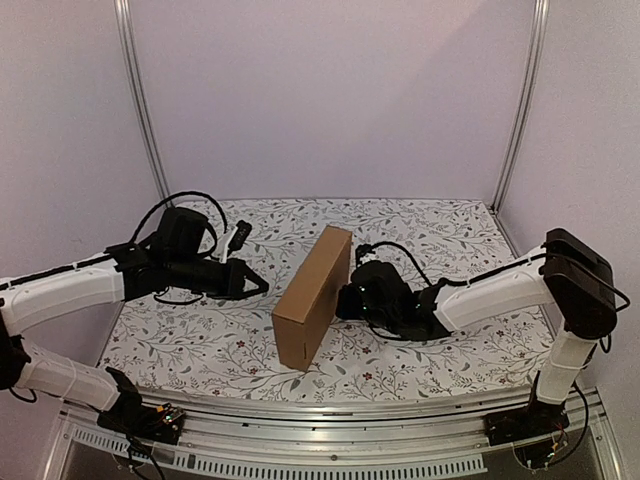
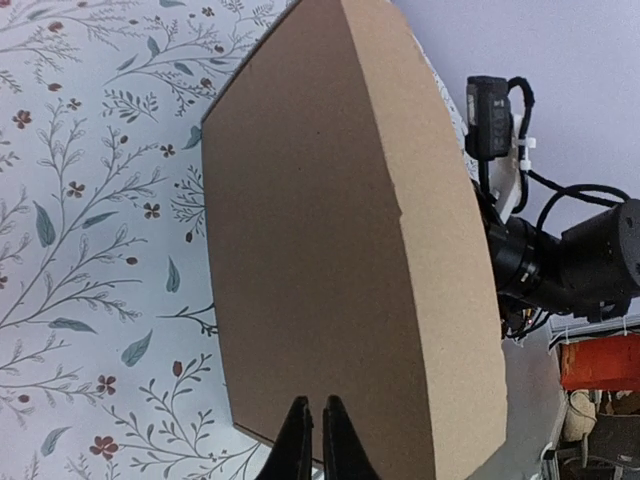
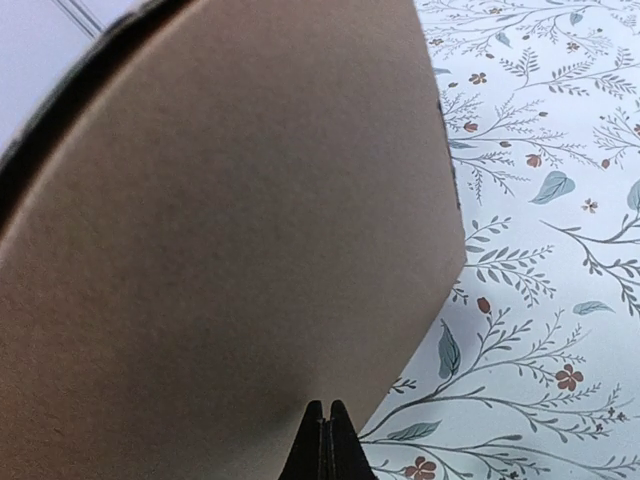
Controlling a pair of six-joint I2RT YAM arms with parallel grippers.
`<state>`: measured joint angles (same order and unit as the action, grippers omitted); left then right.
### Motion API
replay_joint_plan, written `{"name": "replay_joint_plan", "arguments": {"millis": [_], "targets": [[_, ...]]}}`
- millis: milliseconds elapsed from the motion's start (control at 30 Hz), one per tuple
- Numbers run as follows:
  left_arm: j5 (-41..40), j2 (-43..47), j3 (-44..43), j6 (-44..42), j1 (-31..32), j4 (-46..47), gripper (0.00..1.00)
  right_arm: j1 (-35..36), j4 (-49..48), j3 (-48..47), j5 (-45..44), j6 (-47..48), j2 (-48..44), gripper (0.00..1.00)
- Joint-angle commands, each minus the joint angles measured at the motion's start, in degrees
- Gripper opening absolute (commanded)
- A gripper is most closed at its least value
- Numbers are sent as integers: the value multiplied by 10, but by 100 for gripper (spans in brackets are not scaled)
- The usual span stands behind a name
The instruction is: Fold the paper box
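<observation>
The paper box (image 1: pixel 312 295) is a closed flat brown cardboard box standing on one long edge, running diagonally across the middle of the table. My left gripper (image 1: pixel 264 285) is shut and empty, its tips a short way from the box's left face. In the left wrist view the left gripper (image 2: pixel 315 405) points at the paper box (image 2: pixel 330 250), low on its broad face. My right gripper (image 1: pixel 340 300) is shut, with its tips against the box's right face. The right wrist view shows the right gripper (image 3: pixel 327 405) at the paper box (image 3: pixel 230 250), which fills most of that view.
The table (image 1: pixel 420 225) has a floral cover. Metal frame posts (image 1: pixel 140 100) stand at its back corners and a rail (image 1: pixel 330 415) runs along the near edge. Black cables (image 1: pixel 185 200) loop over the left wrist. Beyond the box is the right arm's wrist (image 2: pixel 580 260).
</observation>
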<state>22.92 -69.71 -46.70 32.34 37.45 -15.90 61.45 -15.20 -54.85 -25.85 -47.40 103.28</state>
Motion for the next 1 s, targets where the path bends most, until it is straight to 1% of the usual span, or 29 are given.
{"name": "replay_joint_plan", "arguments": {"millis": [0,100,167,267,367,533,767,867,967], "targets": [[-14,30,11,-3,12,-23,6,-21,17,3,87,69,10,0],[-44,37,6,-19,11,-37,7,-22,32,31,96,88,-24,0],[-51,31,0,-27,9,-30,7,-22,47,48,108,95,-57,0],[-40,0,-15,-31,8,-8,7,-22,68,61,142,94,-77,0],[-13,-47,-43,-30,9,9,5,-22,41,78,194,55,-72,0],[7,-117,-83,-29,23,23,4,-22,-60,96,246,-21,-20,0],[-2,-147,-116,-23,55,28,4,-21,-183,83,276,-98,74,0],[-7,-150,-117,-18,65,31,3,-22,-216,71,273,-116,110,0],[-15,-150,-115,-12,77,34,3,-22,-218,54,262,-125,128,0]]}}
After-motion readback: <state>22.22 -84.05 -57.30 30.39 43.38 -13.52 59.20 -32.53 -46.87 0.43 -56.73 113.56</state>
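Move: The box stands on its long edge, running from near-left to far-right between the hands. Its middle lies about 10 cm to the left hand's right, 5 cm ahead and 10 cm below. From the right hand the middle is some 5 cm to the left, 3 cm ahead and 3 cm lower. The box's near end is roughly 5 cm back, 4 cm right and 10 cm below the left hand. Down and back along the box's right side goes the right hand, some 8 cm lower and 5 cm back, edging left late while its shut fingers tip steeper, ending by the bottom edge. The left hand, nearly shut, lifts and eases back slightly, then swings about 6 cm right, briefly dipping forward, until its tips reach the box's left face. ##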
